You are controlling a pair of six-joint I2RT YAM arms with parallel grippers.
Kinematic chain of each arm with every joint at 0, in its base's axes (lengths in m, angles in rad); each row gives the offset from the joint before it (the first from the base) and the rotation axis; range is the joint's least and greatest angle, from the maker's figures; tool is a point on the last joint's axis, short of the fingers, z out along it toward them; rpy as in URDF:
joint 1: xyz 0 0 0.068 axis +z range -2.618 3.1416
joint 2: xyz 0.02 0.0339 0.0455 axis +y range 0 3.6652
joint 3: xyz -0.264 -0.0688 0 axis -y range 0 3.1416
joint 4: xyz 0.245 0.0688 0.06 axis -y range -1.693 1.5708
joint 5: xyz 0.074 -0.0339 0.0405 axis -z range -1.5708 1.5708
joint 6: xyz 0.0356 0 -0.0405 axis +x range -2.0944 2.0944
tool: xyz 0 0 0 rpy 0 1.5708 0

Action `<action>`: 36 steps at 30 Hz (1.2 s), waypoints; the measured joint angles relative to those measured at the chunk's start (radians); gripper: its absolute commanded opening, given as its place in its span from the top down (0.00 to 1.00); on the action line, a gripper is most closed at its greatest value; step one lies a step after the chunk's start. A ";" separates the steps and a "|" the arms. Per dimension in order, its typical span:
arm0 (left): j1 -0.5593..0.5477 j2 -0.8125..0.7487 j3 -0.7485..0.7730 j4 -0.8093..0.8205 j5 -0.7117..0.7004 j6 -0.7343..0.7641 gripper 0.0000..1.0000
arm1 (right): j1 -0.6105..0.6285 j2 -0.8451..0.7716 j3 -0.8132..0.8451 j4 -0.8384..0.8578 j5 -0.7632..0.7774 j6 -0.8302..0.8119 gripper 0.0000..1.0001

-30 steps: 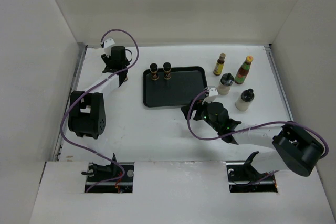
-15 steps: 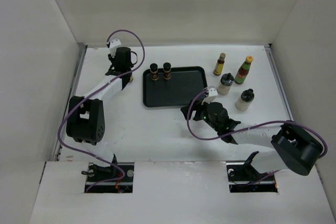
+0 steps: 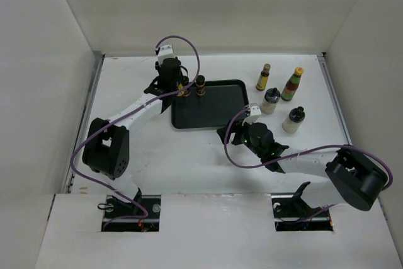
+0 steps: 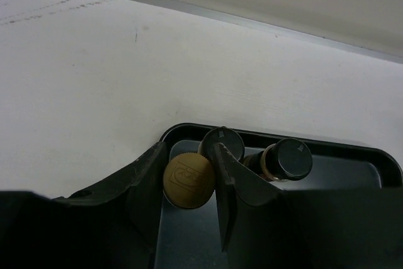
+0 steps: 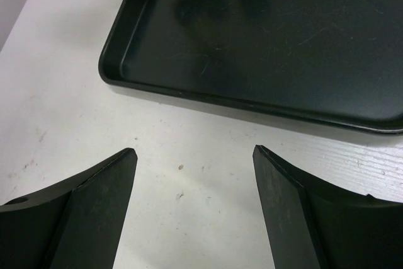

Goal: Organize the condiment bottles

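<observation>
My left gripper (image 4: 189,179) is shut on a small bottle with a tan ribbed cap (image 4: 187,181), hanging over the far left corner of the black tray (image 4: 327,146). Two dark bottles with black caps (image 4: 288,159) stand in the tray just beyond it, one seeming to meet the right finger in the wrist view. In the top view the left gripper (image 3: 171,80) partly covers the held bottle. A slim brown bottle (image 3: 263,77), a red one (image 3: 292,84) and two whitish ones (image 3: 271,101) (image 3: 294,120) stand right of the tray (image 3: 211,108). My right gripper (image 5: 194,151) is open over bare table, near the tray's front edge.
White walls enclose the table on the left, back and right. The tray's front edge (image 5: 252,108) lies just beyond the right fingers. The right arm (image 3: 302,162) stretches across the near right of the table; the left arm (image 3: 132,108) crosses the left side.
The left arm swung right from the table's far left to the tray's far left corner, its jaws closing on the tan-capped bottle. The right arm stayed still.
</observation>
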 measured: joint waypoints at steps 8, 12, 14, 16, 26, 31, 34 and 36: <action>-0.011 0.055 0.035 0.000 -0.031 0.040 0.82 | 0.000 -0.002 0.000 0.000 -0.001 0.001 0.19; -0.017 0.092 0.064 0.002 -0.050 0.070 0.82 | 0.000 -0.001 0.000 0.000 -0.002 0.001 0.19; -0.019 0.109 0.074 0.007 -0.058 0.087 0.82 | 0.000 -0.002 0.000 0.000 -0.002 0.001 0.19; -0.023 0.127 0.085 0.010 -0.069 0.103 0.82 | 0.000 -0.002 0.000 0.000 -0.002 0.001 0.19; -0.030 0.191 0.092 0.060 -0.080 0.138 0.82 | 0.000 -0.001 0.000 0.000 -0.002 0.001 0.19; -0.029 0.196 0.092 0.084 -0.080 0.139 0.81 | 0.000 -0.002 0.000 0.000 -0.002 0.001 0.19; -0.027 0.200 0.092 0.105 -0.080 0.138 0.79 | 0.000 -0.001 0.000 0.000 -0.002 0.001 0.19; -0.026 0.203 0.085 0.124 -0.080 0.136 0.77 | 0.000 -0.002 0.000 0.000 -0.002 0.001 0.19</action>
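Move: The left hand already holds the yellow-labelled bottle by its cap end, for the tray's far-left corner, about 4 cm ahead, 1 cm right and 17 cm below. The nearer black-capped bottle stands roughly 3 cm ahead and 4 cm right, 13 cm below; the second black-capped bottle about 4 cm ahead and 10 cm right, equally low. From the idle right hand that corner lies some 18 cm ahead and 19 cm left, 7 cm lower. Left hand lowers the gripped bottle about 4 cm and forward equally, towards the far-left tray corner, rolling 10 degrees. ##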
